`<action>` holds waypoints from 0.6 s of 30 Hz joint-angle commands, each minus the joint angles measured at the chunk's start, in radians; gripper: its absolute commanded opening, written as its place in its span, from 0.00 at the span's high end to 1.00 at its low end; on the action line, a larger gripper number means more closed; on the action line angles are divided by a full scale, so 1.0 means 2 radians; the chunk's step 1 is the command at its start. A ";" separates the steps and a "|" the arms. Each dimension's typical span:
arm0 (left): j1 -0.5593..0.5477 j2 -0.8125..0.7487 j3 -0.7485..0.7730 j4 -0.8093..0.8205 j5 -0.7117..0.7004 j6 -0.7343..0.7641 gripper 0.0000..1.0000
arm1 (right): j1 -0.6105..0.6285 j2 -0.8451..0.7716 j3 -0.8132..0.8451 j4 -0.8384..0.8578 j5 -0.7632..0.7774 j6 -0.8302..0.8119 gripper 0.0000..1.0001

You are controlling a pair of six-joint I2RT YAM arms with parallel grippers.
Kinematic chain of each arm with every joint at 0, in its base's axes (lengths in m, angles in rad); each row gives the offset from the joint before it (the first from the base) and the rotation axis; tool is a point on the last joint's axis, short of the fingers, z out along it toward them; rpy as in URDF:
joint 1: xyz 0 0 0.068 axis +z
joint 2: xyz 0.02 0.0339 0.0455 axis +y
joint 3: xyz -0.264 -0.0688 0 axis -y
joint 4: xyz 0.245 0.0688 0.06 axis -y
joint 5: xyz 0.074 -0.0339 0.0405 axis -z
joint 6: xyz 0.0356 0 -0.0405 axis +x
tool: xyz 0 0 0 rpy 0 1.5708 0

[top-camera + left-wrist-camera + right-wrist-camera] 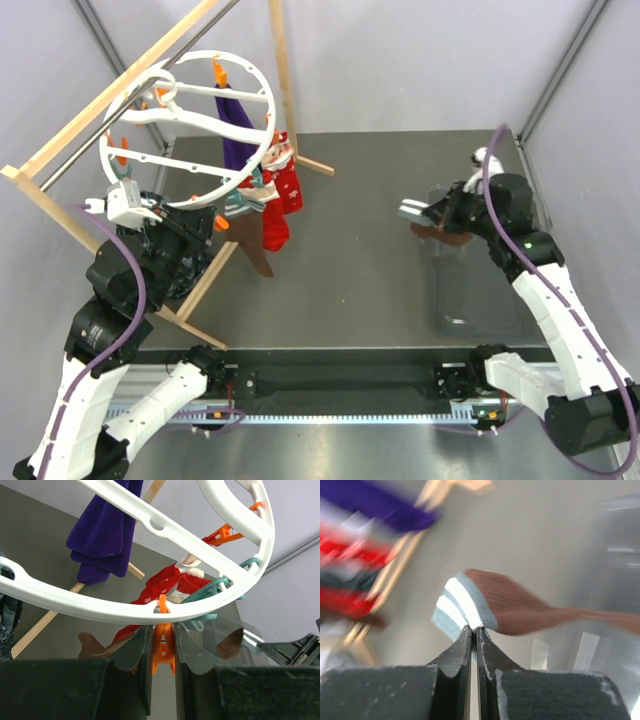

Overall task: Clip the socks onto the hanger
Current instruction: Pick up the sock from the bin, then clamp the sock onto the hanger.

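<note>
The white ring hanger (pixel 190 130) hangs tilted from the wooden frame at the left. A red Santa sock (pixel 281 195) (pixel 160 587) hangs from its rim, by an orange clip (pixel 210 587). My left gripper (pixel 213 222) (pixel 162 645) is under the rim, shut on an orange clip (pixel 164 652) between its fingers. Over at the right, my right gripper (pixel 412 212) (pixel 474 630) is shut on the blue-and-white striped cuff of a brown sock (pixel 450 235) (pixel 520 607), which trails away from the tips. That view is blurred.
A long purple sock (pixel 235 125) (pixel 102 535) hangs from the hanger's far side. Another brown piece (pixel 258 255) dangles below the red sock. The pale wooden frame (pixel 60 150) slants across the left. A clear plastic bin (pixel 480 275) sits under the right arm.
</note>
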 commanded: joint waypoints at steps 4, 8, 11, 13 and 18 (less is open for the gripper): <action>-0.001 0.000 0.013 -0.001 0.008 -0.009 1.00 | 0.170 0.027 0.054 0.053 -0.146 0.034 1.00; -0.001 -0.001 0.015 -0.001 0.008 -0.014 1.00 | 0.273 0.058 0.077 0.144 -0.157 0.077 1.00; -0.001 0.000 0.015 0.000 0.009 -0.018 1.00 | 0.333 0.087 0.089 0.188 -0.128 0.109 1.00; -0.001 0.001 0.016 0.001 0.011 -0.022 1.00 | 0.363 0.104 0.091 0.234 -0.103 0.135 1.00; -0.001 0.002 0.016 -0.001 0.012 -0.028 1.00 | 0.397 0.165 0.111 0.336 -0.104 0.200 1.00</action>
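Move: The free orange clip on the hanger's rim sits between the left fingers. From the right hand, which already holds the brown sock by its striped cuff, that clip lies about 43 cm left, 12 cm back and 13 cm higher. Right of the clip hang the other brown sock (5 cm over, 2 cm farther out), the plain red sock (11 cm over, 4 cm out) and the Santa stocking (13 cm over, 15 cm out), their middles 9 to 10 cm lower. Sweep the right gripper left by some 27 cm, away from the bin and towards the orange clip, drawing it back about 15 cm and lifting it a little on the way. Swing its fingers counter-clockwise by roughly 50 degrees so they point across at the hanger, rolling the wrist too, and keep them shut on the striped cuff. Hold the left gripper still on the clip. ##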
